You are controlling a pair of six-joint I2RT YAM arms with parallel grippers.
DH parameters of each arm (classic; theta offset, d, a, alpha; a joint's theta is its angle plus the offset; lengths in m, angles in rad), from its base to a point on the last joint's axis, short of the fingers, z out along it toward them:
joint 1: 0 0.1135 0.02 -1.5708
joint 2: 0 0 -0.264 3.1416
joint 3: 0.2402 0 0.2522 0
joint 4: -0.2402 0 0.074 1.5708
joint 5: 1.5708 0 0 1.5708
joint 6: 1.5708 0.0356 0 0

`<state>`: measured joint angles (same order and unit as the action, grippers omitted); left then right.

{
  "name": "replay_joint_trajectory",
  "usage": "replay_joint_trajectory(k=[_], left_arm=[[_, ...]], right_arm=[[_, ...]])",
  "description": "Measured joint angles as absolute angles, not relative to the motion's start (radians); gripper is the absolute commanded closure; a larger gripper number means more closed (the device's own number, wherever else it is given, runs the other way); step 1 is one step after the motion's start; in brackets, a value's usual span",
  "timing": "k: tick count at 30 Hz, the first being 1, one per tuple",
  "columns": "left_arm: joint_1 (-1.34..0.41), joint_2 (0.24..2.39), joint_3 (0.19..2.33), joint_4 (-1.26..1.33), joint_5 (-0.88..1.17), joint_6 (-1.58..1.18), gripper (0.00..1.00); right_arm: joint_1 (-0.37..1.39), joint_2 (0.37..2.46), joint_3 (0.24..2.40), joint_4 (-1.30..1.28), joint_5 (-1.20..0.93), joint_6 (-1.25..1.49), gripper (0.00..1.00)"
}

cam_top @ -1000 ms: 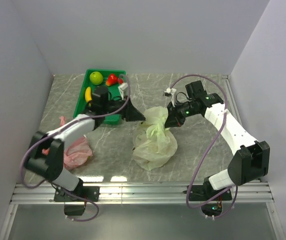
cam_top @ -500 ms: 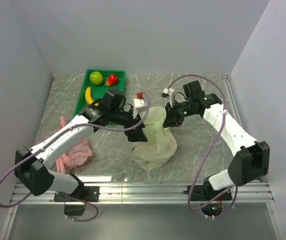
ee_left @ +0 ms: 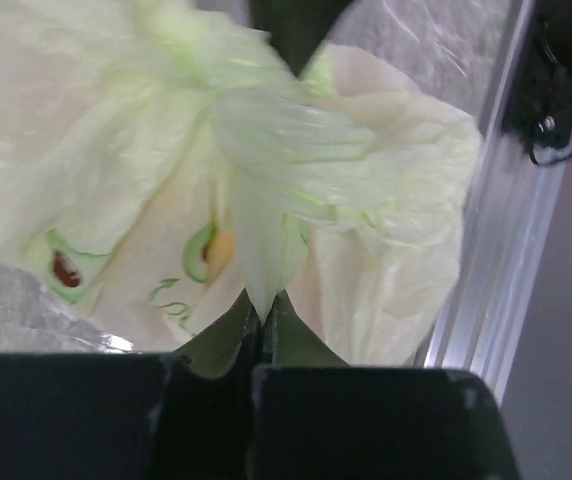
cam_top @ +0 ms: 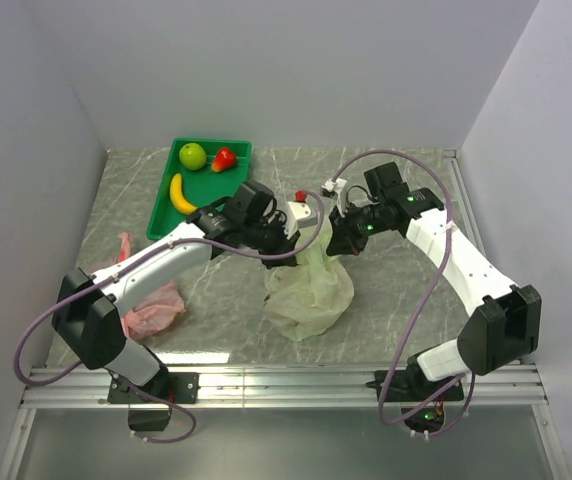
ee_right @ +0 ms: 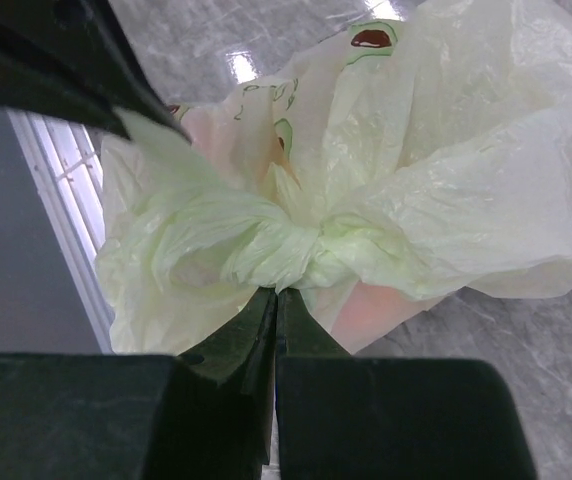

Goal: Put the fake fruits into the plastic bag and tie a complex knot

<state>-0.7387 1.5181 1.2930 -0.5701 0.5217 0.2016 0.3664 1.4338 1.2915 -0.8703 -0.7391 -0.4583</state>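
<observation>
The pale green plastic bag (cam_top: 311, 288) lies bunched on the table's middle, its top twisted into a knot-like wad (ee_right: 296, 250). My left gripper (ee_left: 263, 302) is shut on a thin fold of the bag's top, on its left side (cam_top: 288, 248). On the opposite side, just under the wad, my right gripper (ee_right: 276, 292) is also shut on the bag. An orange-pink shape (ee_right: 386, 312) shows through the film. Fake fruits remain in the green tray (cam_top: 228, 186): a green apple (cam_top: 193, 155), a small red fruit (cam_top: 224, 158) and a yellow banana (cam_top: 178, 193).
A crumpled pink plastic bag (cam_top: 148, 303) lies under my left arm. White walls close in the table on the left, back and right. A metal rail (cam_top: 286, 378) runs along the near edge.
My left arm has turned its gripper at the bag; its jaws, half open before, have shut on a fold of the bag's top. The right gripper has kept its hold.
</observation>
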Motion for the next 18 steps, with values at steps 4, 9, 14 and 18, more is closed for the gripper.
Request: replay_joint_trajectory(k=[4, 9, 14, 18], left_arm=[[-0.670, 1.491, 1.249, -0.529, 0.518, 0.170, 1.00], [-0.557, 1.431, 1.182, -0.497, 0.527, 0.125, 1.00], [-0.551, 1.394, 1.140, -0.469, 0.537, 0.112, 1.00], [-0.526, 1.367, 1.097, -0.462, 0.524, 0.120, 1.00]], right_arm=[[0.362, 1.407, 1.277, -0.876, -0.721, -0.503, 1.00], [0.330, 1.382, 1.244, -0.859, -0.723, -0.589, 1.00], [0.295, 1.382, 1.244, -0.852, -0.747, -0.653, 1.00], [0.252, 1.382, 1.246, -0.879, -0.738, -0.707, 1.00]])
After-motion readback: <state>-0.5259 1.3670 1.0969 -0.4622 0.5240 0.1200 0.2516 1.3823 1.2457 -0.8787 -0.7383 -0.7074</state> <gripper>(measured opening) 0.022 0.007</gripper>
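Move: Both hands already pinch ends of the bag's gathered neck, with the loose knot between them: about 5 cm to the left hand's right, level with it fore and aft and a couple of centimetres lower, and some 3 cm to the right hand's left, 1 cm back and 2 cm lower. From the left hand, the fruit-filled bag body lies roughly 9 cm back, 3 cm right and 10 cm below, and the green tray about 16 cm ahead, 23 cm left and 13 cm below. Both hands keep their fingers shut on the plastic ends and draw apart away from the knot, the left going about 7 cm left and 4 cm forward at steady height while turning some 15 degrees counter-clockwise, quick at first and then nearly checked before a last bit of travel. The right hand pulls the other way, easing in to about 4 cm right and a little forward, with its wrist rolling some 10 degrees, so the two ends are hauled against each other across the bag's neck. ##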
